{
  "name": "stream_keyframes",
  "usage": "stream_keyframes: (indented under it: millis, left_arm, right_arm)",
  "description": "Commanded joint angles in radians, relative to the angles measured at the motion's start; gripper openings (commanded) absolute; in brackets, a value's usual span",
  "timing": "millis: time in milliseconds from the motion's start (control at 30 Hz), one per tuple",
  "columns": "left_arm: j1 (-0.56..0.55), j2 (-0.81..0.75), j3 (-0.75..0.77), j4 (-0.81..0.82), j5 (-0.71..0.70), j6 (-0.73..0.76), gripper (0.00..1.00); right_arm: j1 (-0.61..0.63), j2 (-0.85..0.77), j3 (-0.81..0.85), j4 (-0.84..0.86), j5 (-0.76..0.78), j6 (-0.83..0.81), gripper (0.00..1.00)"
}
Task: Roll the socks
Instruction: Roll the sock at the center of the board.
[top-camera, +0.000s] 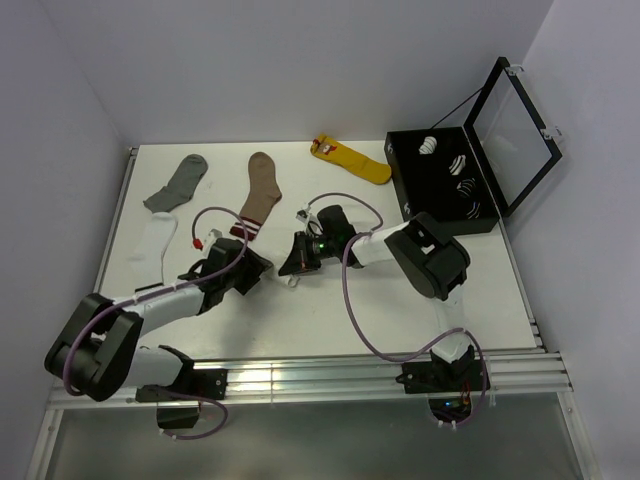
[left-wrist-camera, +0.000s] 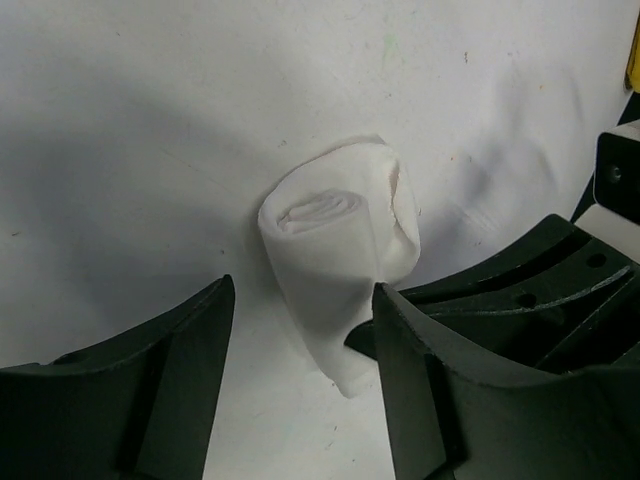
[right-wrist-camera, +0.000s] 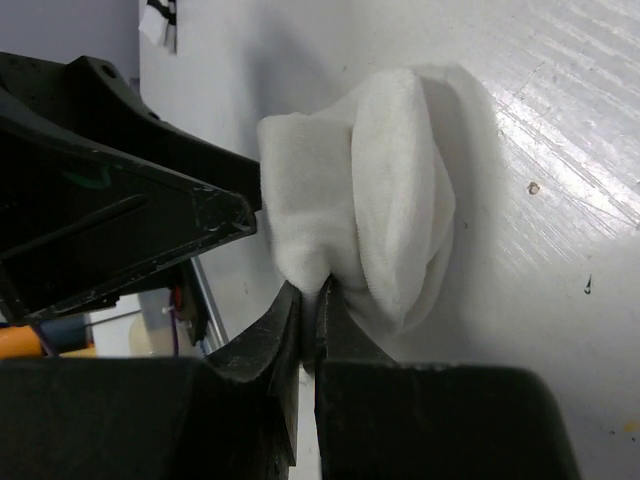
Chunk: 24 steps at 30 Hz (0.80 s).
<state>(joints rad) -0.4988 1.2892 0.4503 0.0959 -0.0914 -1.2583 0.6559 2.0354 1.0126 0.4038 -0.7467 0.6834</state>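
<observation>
A white sock (left-wrist-camera: 340, 240) rolled into a bundle lies on the white table between my two grippers. My left gripper (left-wrist-camera: 300, 345) is open, and the bundle's lower tip hangs loose between its fingers (left-wrist-camera: 190, 380), close against the right one. In the right wrist view my right gripper (right-wrist-camera: 315, 300) is shut on a fold at the edge of the rolled sock (right-wrist-camera: 390, 200). The top view shows part of the bundle between both grippers (top-camera: 250, 270) (top-camera: 300, 255). A second white sock (top-camera: 155, 240) lies flat at the left of the table.
A grey sock (top-camera: 178, 182), a brown sock (top-camera: 258, 195) with a striped cuff and a yellow sock (top-camera: 350, 158) lie along the back. An open black box (top-camera: 400, 190) with rolled socks inside stands at the back right.
</observation>
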Motion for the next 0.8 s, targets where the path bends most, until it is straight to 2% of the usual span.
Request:
stream_keyframes:
  millis: [0, 333, 600, 700, 733, 767]
  left_arm:
    - [0.002, 0.044, -0.002, 0.122, 0.024, -0.02, 0.63]
    - [0.003, 0.101, 0.027, 0.048, -0.051, -0.021, 0.61]
    - [0.002, 0.14, 0.054, 0.005, -0.088, -0.003, 0.55]
    - [0.002, 0.173, 0.071, -0.008, -0.084, 0.014, 0.47]
    - [0.002, 0.18, 0.076, -0.012, -0.077, 0.025, 0.39]
    - [0.002, 0.194, 0.079, -0.022, -0.073, 0.03, 0.35]
  right_arm:
    - [-0.009, 0.051, 0.035, -0.042, -0.057, 0.039, 0.0]
    - [-0.018, 0.091, 0.072, -0.082, -0.083, 0.051, 0.0]
    - [-0.021, 0.095, 0.069, -0.08, -0.089, 0.061, 0.0]
    - [-0.019, 0.085, 0.063, -0.082, -0.082, 0.058, 0.0]
    - [-0.019, 0.08, 0.063, -0.086, -0.076, 0.053, 0.01]
    - [-0.019, 0.074, 0.061, -0.091, -0.065, 0.048, 0.02]
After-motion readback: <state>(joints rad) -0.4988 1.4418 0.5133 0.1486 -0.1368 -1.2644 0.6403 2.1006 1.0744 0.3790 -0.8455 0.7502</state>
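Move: The half-rolled white sock lies just beyond the left fingertips, about 3 cm ahead, 2 cm to the right and 2 cm below. The brown sock's middle is some 20 cm ahead of the left hand and 1 cm left; the striped white sock is roughly 25 cm left and 5 cm ahead. The right hand already pinches the rolled sock, whose middle sits about 2 cm to its left, level fore and aft, 1 cm lower. Left hand eases forward and down, about 2 cm each, closing around the roll; right hand keeps its pinch. ##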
